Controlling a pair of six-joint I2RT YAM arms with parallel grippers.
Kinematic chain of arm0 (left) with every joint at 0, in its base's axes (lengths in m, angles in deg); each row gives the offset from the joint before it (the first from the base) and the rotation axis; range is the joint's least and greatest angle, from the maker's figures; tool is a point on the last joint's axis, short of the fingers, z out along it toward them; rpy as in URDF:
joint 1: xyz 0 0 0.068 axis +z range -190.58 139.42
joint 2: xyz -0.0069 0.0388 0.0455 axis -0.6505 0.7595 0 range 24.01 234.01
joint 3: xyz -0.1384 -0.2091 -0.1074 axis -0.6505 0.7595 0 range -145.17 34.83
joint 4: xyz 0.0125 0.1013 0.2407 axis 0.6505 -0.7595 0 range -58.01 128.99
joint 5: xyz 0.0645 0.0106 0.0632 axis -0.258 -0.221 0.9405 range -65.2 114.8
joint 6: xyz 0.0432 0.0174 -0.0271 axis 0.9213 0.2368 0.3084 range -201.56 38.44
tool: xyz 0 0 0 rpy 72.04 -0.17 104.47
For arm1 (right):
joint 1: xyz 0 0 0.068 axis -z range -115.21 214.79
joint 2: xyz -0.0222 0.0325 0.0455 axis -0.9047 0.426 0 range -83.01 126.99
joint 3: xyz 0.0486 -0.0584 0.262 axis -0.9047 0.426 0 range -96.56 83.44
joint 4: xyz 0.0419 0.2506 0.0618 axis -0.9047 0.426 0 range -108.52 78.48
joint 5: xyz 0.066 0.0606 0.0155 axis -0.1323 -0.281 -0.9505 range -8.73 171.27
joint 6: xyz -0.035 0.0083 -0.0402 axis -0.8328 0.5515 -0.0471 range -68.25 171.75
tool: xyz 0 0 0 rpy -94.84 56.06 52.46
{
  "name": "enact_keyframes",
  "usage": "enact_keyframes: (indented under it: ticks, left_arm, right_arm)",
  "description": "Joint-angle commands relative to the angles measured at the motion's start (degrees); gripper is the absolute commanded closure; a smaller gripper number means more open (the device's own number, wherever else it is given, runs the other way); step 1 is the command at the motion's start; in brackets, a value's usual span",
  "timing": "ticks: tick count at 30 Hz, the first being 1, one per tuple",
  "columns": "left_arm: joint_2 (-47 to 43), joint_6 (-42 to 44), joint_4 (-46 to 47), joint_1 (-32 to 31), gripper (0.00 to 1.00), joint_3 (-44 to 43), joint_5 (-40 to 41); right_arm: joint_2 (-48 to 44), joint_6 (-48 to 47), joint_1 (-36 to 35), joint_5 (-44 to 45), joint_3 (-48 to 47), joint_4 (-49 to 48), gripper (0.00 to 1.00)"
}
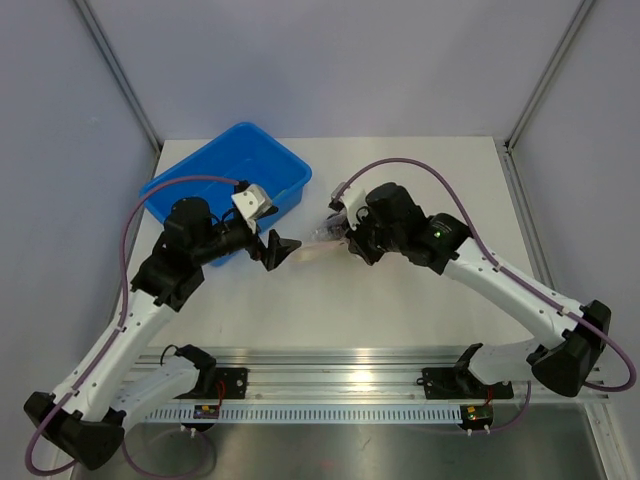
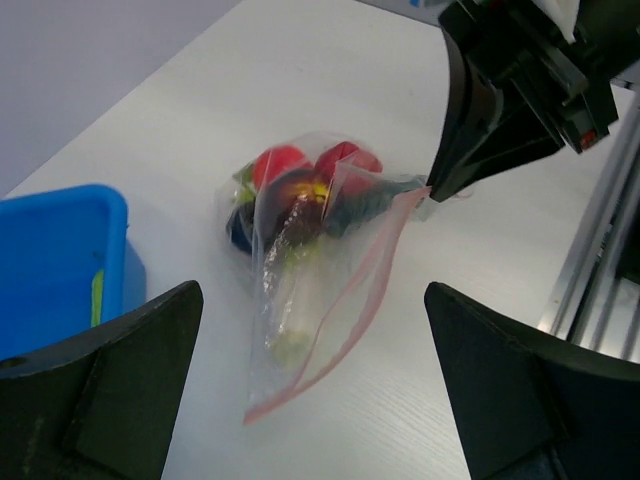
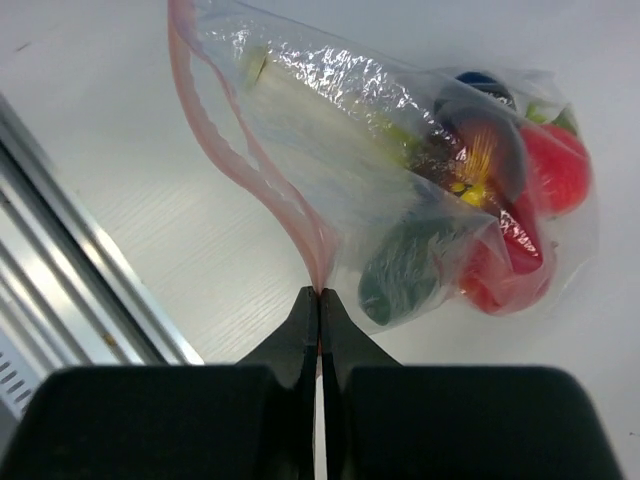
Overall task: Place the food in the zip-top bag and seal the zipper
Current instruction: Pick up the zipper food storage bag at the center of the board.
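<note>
The zip-top bag point(image 1: 312, 247) hangs over the white table between the two arms, with the food inside: red round fruits point(image 3: 555, 165), a dark maroon one point(image 3: 490, 140), a green cucumber-like piece point(image 3: 405, 265) and a pale stalk point(image 3: 310, 110). The zipper point(image 3: 235, 150) gapes, its two pink strips apart along the mouth. My right gripper point(image 3: 319, 295) is shut on one end of the zipper, where the strips meet. My left gripper point(image 2: 312, 330) hangs open just above the other end of the bag point(image 2: 300, 290), its fingers point(image 2: 130, 380) wide on either side and touching nothing.
A blue plastic bin point(image 1: 230, 175) stands at the back left, close behind the left arm, and its corner point(image 2: 50, 260) shows in the left wrist view. The aluminium rail point(image 1: 330, 385) runs along the table's near edge.
</note>
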Motion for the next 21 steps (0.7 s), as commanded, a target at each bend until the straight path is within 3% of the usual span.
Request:
enact_keyframes:
  ticks: [1, 5, 15, 21]
  left_arm:
    - [2.1, 5.4, -0.4, -1.5, 0.02, -4.2, -11.9]
    - [4.0, 5.0, -3.2, -4.3, 0.01, -6.2, -13.3]
    - [10.2, 8.0, -5.7, -17.3, 0.01, -11.0, -2.1]
    - [13.8, 10.1, -3.4, -18.9, 0.01, -12.2, 1.8]
  right_arm:
    - [-2.7, -0.7, 0.1, -6.6, -5.4, 7.1, 1.00]
    - [-3.2, -0.4, 0.2, -8.4, -9.0, 11.2, 1.00]
    - [-1.5, -1.9, 0.2, -8.9, -18.9, 18.9, 1.00]
    - [-1.1, -2.5, 0.3, -9.8, -21.2, 19.9, 1.00]
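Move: The bag's pink rim is the target: its middle lies about 8 cm right of the left gripper, nearly level fore and aft, and some 12 cm lower. The right fingertips pinching its near end are roughly 14 cm right and 8 cm below; the bagged food is some 14 cm ahead, 18 cm right and 24 cm below. For the right gripper, the rim's middle lies about 7 cm left and 4 cm below, 1 cm ahead. Bring the wide-open left gripper about 9 cm right and 5.5 cm back towards the bag's rim beside the right fingertips, turning it some 20 degrees clockwise and dipping slightly only at the end. Meanwhile keep the rim pinched in the right gripper and raise it about 7.5 cm, drawing it back some 4 cm. ##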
